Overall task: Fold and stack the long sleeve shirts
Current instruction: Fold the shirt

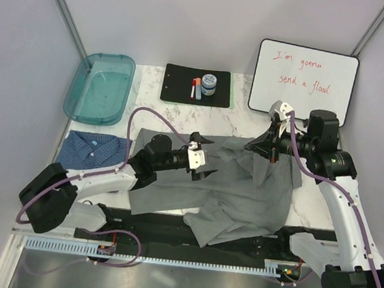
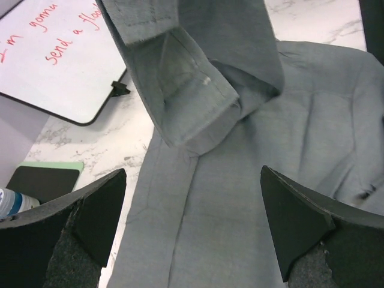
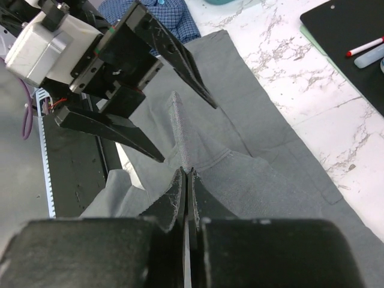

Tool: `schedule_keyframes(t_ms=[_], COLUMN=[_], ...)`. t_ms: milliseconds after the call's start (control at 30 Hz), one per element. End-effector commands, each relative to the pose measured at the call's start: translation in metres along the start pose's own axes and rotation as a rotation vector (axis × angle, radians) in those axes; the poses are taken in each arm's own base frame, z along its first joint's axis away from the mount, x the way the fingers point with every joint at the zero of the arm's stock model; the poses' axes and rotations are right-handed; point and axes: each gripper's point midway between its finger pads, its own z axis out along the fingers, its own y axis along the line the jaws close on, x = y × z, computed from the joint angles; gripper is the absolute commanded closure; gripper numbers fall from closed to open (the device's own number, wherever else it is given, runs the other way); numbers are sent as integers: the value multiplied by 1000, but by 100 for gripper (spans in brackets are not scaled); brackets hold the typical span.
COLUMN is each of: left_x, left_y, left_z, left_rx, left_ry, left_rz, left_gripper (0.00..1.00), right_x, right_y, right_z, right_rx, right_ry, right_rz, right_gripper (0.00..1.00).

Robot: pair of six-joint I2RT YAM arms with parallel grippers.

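The grey long sleeve shirt point(image 1: 235, 193) lies crumpled across the middle of the marble table. My right gripper point(image 1: 264, 146) is shut on a raised fold of it point(image 3: 187, 174), near the shirt's far right side, and the cloth peaks up from the table there. A cuffed sleeve point(image 2: 192, 102) hangs in front of my left gripper point(image 2: 192, 210). That gripper point(image 1: 200, 160) hovers open over the shirt's upper middle with nothing between its fingers point(image 2: 90, 210). The blue checked shirt point(image 1: 94, 149) lies folded at the left, collar up.
A teal plastic tray point(image 1: 100, 87) stands at the back left. A black mat point(image 1: 181, 84) with a marker and a small jar lies at the back centre. A whiteboard point(image 1: 304, 80) with red writing leans at the back right. Grey walls close the sides.
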Motion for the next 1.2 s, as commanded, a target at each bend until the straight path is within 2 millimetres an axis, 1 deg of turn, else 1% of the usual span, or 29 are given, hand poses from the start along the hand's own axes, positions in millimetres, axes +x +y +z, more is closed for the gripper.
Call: schedule_keyframes(t_ms=[0, 33, 67, 167, 200, 300, 333, 433, 467, 500, 533, 567, 600, 633, 667, 700, 733, 767, 800, 833, 867, 900, 933, 967, 1000, 1033, 1100, 1133, 1167], left_x=[-51, -57, -57, -67, -68, -83, -91, -101, -103, -103, -104, -102, -101, -110, -99, -99, -111, -93, -95, -105, -106, -79, -86, -82, -63, -71, -62, -61, -57], left_y=[40, 40, 39, 47, 48, 43, 39, 35, 31, 29, 31, 33, 34, 39, 32, 29, 30, 3, -4, -5, -11, -32, -28, -32, -47, -48, -59, -70, -77], left_z=[17, 22, 26, 31, 33, 36, 37, 39, 40, 41, 42, 43, 43, 39, 40, 38, 35, 28, 22, 17, 9, -6, -7, -12, -27, -30, -41, -56, -64], left_rx=[-151, -146, -144, -182, -181, -165, -153, -133, -111, -103, -108, -117, -118, -127, -86, -61, -35, 111, 168, 204, 240, 342, 334, 352, 424, 426, 477, 521, 557], left_ry=[-184, -200, -199, -225, -227, -262, -281, -301, -304, -302, -300, -286, -270, -275, -219, -199, -195, -102, -79, -68, -34, 97, 143, 197, 308, 348, 454, 528, 570], left_rz=[108, 110, 109, 95, 83, 72, 78, 71, 75, 79, 84, 80, 78, 108, 106, 120, 180, 164, 185, 241, 266, 248, 344, 377, 371, 413, 397, 359, 341], left_gripper=[1, 1, 1, 1, 1, 1, 2, 14, 32, 45, 61, 92, 98, 98, 98, 98, 98, 98, 98, 98, 98, 98, 98, 98, 98, 98, 98, 98, 98], right_x=[-1, 0, 1, 3, 4, 10, 12, 17, 17, 17, 18, 17, 18, 19, 22, 22, 23, 25, 24, 23, 21, 19, 14, 15, 16, 16, 24, 25, 31], right_y=[8, 8, 8, 11, 13, 17, 19, 22, 23, 24, 26, 26, 27, 27, 22, 21, 17, 12, 8, 5, -4, -8, -14, -24, -30, -36, -48, -52, -58], right_z=[2, 2, 2, 3, 2, 2, 1, 0, 0, -1, -1, -2, -3, -4, -4, -5, -6, -7, -8, -9, -11, -12, -15, -16, -16, -17, -14, -13, -9], right_rx=[-58, -62, -66, -81, -92, -116, -123, -136, -139, -141, -148, -147, -143, -135, -105, -85, -64, -31, -13, 2, 38, 60, 84, 109, 126, 146, 158, 162, 161], right_ry=[-25, -23, -21, -16, -15, -9, -1, 9, 10, 8, 12, 12, 17, 23, 38, 44, 53, 64, 66, 69, 74, 75, 71, 78, 85, 89, 115, 125, 142], right_rz=[-22, -18, -16, -20, -31, -27, -34, -43, -44, -48, -42, -63, -66, -66, -52, -45, -35, -3, 12, 30, 49, 75, 79, 103, 128, 143, 207, 221, 255], right_gripper=[100, 100, 100, 100, 100, 98, 98, 98, 98, 98, 98, 98, 97, 96, 83, 74, 66, 55, 50, 44, 41, 40, 39, 38, 38, 36, 35, 35, 35])
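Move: The shirt's sleeve end, still pinched by the right hand, sticks out towards the open left fingers: from the left hand about 5 cm right, 3 cm ahead and some 7 cm higher; from the right hand about 5 cm left, 1 cm back and 2 cm lower. The shirt body's middle lies some 8 cm back, 3 cm right and 18 cm below the left hand, the jar about 27 cm ahead, 2 cm left and 15 cm below. The raised sleeve end is passed over: the left hand climbs some 7 cm while going about 5 cm right, then its fingers shut on the cloth. As the right hand eases down and slightly back, then opens about two-thirds and leaves forward and right, the left draws the cloth back about 8 cm and a little left, its fingers tipping down some 30 degrees. ##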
